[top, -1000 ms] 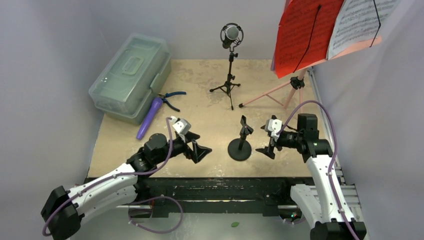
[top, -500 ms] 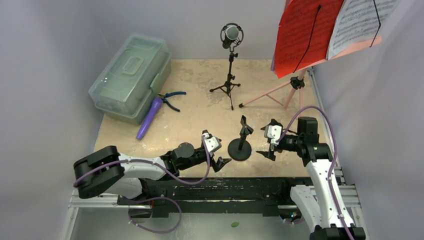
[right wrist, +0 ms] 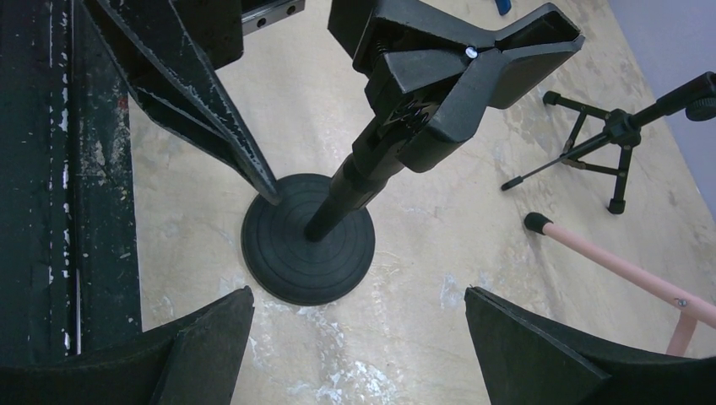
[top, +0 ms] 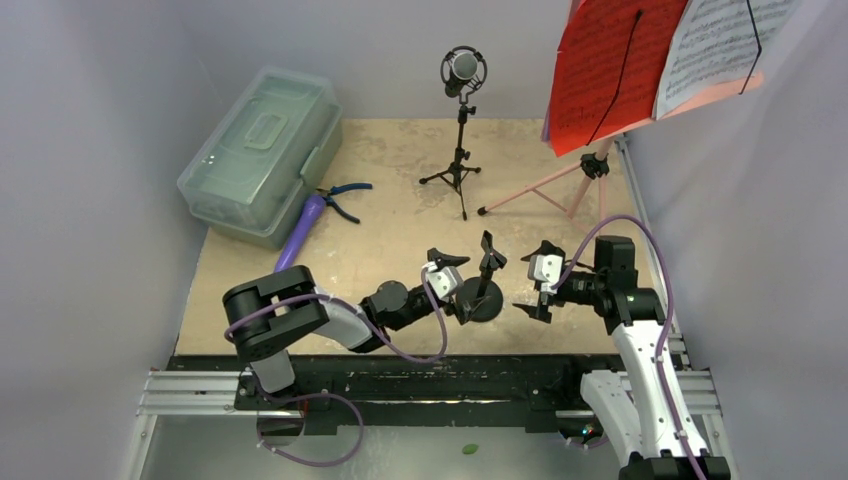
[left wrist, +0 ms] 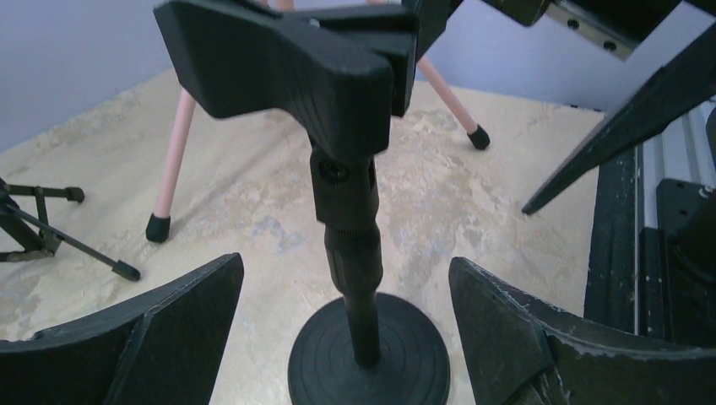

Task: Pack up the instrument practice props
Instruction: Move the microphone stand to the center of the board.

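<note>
A short black mic stand (top: 482, 288) with a round base (left wrist: 369, 359) and an empty clip (left wrist: 295, 51) stands upright near the front edge. My left gripper (top: 457, 285) is open, one finger on each side of the stand's pole (left wrist: 350, 253) without touching it. My right gripper (top: 536, 279) is open just right of the stand, its fingers over bare table short of the base (right wrist: 308, 240). A black-silver microphone (top: 463, 68) sits on a black tripod (top: 456, 176) at the back. A purple microphone (top: 298, 237) lies at the left. The pink music rack (top: 560, 180) holds red (top: 605, 70) and white pages (top: 715, 45).
A clear greenish case (top: 262, 150) sits closed at the back left, with blue-handled pliers (top: 341, 197) beside it. The pink rack's legs (left wrist: 173, 160) stand behind the stand. The black rail (right wrist: 42, 169) runs along the near edge. Grey walls close in both sides.
My left arm swept right along the front edge and then forward, so its open fingers now straddle the stand's pole. The right gripper has hardly moved.
</note>
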{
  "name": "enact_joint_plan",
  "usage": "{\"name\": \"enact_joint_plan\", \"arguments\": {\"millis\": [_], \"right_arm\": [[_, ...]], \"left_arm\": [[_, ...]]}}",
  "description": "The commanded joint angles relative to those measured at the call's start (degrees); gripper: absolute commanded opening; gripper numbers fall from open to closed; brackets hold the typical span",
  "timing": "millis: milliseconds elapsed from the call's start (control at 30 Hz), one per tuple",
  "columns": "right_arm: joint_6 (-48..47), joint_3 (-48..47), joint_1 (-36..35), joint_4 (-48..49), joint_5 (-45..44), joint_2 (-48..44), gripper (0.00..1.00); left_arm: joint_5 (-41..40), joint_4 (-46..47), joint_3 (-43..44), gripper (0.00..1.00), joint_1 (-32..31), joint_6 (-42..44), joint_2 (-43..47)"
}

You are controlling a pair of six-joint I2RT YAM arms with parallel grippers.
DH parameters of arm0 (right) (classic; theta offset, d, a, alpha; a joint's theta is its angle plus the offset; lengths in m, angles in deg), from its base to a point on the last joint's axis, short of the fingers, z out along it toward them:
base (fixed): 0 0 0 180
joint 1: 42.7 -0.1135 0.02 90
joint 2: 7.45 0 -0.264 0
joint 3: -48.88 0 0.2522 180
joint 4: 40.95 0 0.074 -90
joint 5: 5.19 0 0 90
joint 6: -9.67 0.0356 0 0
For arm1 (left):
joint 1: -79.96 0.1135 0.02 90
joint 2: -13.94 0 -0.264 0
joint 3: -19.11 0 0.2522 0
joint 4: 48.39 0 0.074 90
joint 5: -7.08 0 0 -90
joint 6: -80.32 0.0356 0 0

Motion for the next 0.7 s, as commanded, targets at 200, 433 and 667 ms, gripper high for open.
{"name": "enact_joint_plan", "arguments": {"millis": [200, 433, 667], "right_arm": [[-1.2, 0.4, 0.1, -0.3, 0.4, -0.4, 0.99], [-1.6, 0.5, 1.1, -0.5, 0.4, -0.6, 0.99], [-1.7, 0.5, 1.2, -0.6, 0.5, -0.9, 0.99]], "left_arm": [[0.4, 7.0, 6.4, 0.74, -0.3, -3.4, -5.1], [0.3, 7.5, 7.5, 0.58, -0.3, -4.6, -7.1], [-1.8, 8.6, 7.7, 0.41, -0.3, -5.1, -9.2]]}}
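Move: The microphone stand's pole is just off the left fingertips: the stand lies about 4 cm to the right and 2 cm ahead, its middle some 3 cm lower than the hand. The open right gripper is about 11 cm to the right, a centimetre back and 2 cm higher; the pink foot stands around 21 cm ahead and 4 cm right, 12 cm lower. From the right hand, the stand lies roughly 7 cm left, 3 cm ahead and 6 cm lower. The left hand reaches on to the right for about 3 cm and a little over 1 cm forward, towards the microphone stand, rising some 1.5 cm at first and then sinking back to its starting height, its wrist hardly turning. As it goes, the fingers close from wide open to about half, coming in on both sides of the pole just under the cradle, with no pinch on it yet to be seen. ##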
